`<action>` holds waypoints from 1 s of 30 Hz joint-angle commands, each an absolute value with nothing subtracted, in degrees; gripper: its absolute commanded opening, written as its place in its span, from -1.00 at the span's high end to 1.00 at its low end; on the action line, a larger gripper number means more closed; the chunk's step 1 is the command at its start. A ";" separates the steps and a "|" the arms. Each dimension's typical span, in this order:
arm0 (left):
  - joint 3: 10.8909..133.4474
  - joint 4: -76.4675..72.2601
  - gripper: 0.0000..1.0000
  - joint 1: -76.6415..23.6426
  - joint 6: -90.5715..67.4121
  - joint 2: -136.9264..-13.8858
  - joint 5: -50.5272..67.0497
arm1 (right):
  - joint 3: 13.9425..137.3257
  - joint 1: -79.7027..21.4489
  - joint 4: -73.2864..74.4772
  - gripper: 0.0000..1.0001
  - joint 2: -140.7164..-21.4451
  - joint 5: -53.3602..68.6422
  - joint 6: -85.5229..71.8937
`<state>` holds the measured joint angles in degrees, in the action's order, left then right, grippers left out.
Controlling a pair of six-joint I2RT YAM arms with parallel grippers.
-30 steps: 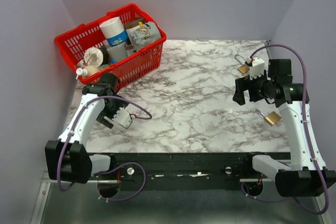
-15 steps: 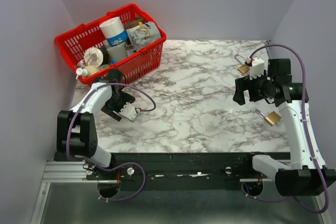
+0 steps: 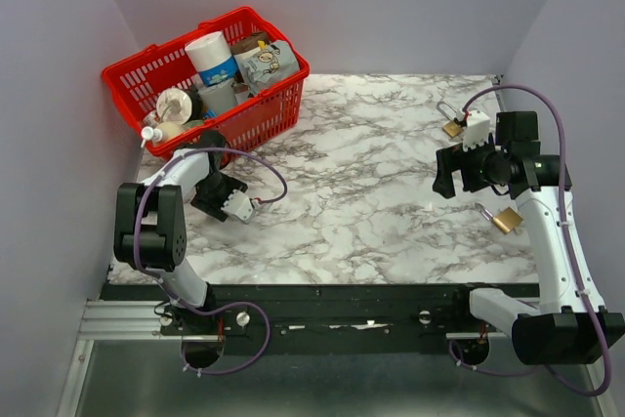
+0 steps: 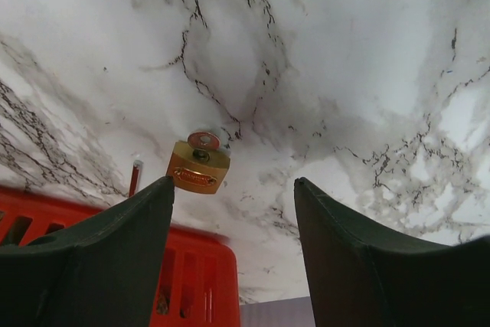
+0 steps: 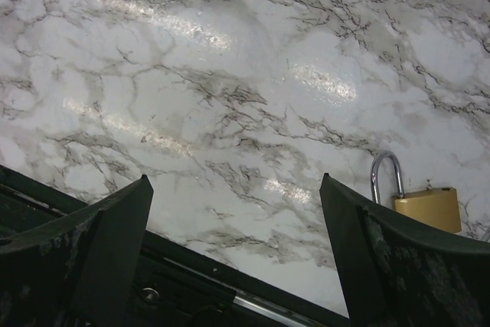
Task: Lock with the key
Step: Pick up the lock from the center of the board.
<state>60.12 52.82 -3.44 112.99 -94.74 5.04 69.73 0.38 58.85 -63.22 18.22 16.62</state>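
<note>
A brass padlock [image 4: 197, 168] lies on the marble just past my left fingertips, beside the red basket [image 4: 191, 281]. It has a round reddish piece on its near face, and I cannot tell whether that is the key. My left gripper [image 4: 234, 181] [image 3: 207, 187] is open with nothing between its fingers. A second brass padlock [image 3: 506, 220] [image 5: 429, 208] with a raised shackle lies by my right arm. A third padlock [image 3: 451, 127] lies at the far right. My right gripper [image 3: 447, 171] [image 5: 235, 178] hovers wide open and empty above the marble.
The red basket [image 3: 249, 119], full of bottles and packets, stands at the back left, close to my left arm. A black rail [image 3: 342, 302] runs along the near table edge. Purple walls close in the left, back and right sides.
My left arm has folded back on itself and its gripper has dropped toward the marble, jaws a little narrower. The right arm has barely shifted.
</note>
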 commanded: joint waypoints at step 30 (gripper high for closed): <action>59.86 41.75 0.15 -1.23 153.63 -100.55 10.36 | 69.43 0.88 59.68 -1.00 -65.30 18.28 17.23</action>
<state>61.87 50.19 -3.11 113.16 -100.29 4.47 68.90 0.49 58.89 -64.66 18.22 16.62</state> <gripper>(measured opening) 0.483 0.998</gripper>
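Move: The lock lies almost under the left hand, about 1 cm ahead, level sideways and some 2 cm below the fingertips. The red basket's near corner is roughly 4 cm ahead of the hand and 3 cm to its left, and its middle is some 21 cm ahead and 3 cm left. From the right hand the lock lies about 52 cm to the left, 5 cm ahead and 20 cm below. The left hand's fingertips come to touch both sides of the lock's brass body. Pointing straight down throughout, the hand first sinks, then edges forward, about 2 cm down and 1.5 cm forward in all, to straddle the lock. It then nearly stops while the fingers close from about three-quarters to half open and the grip effort rises. ##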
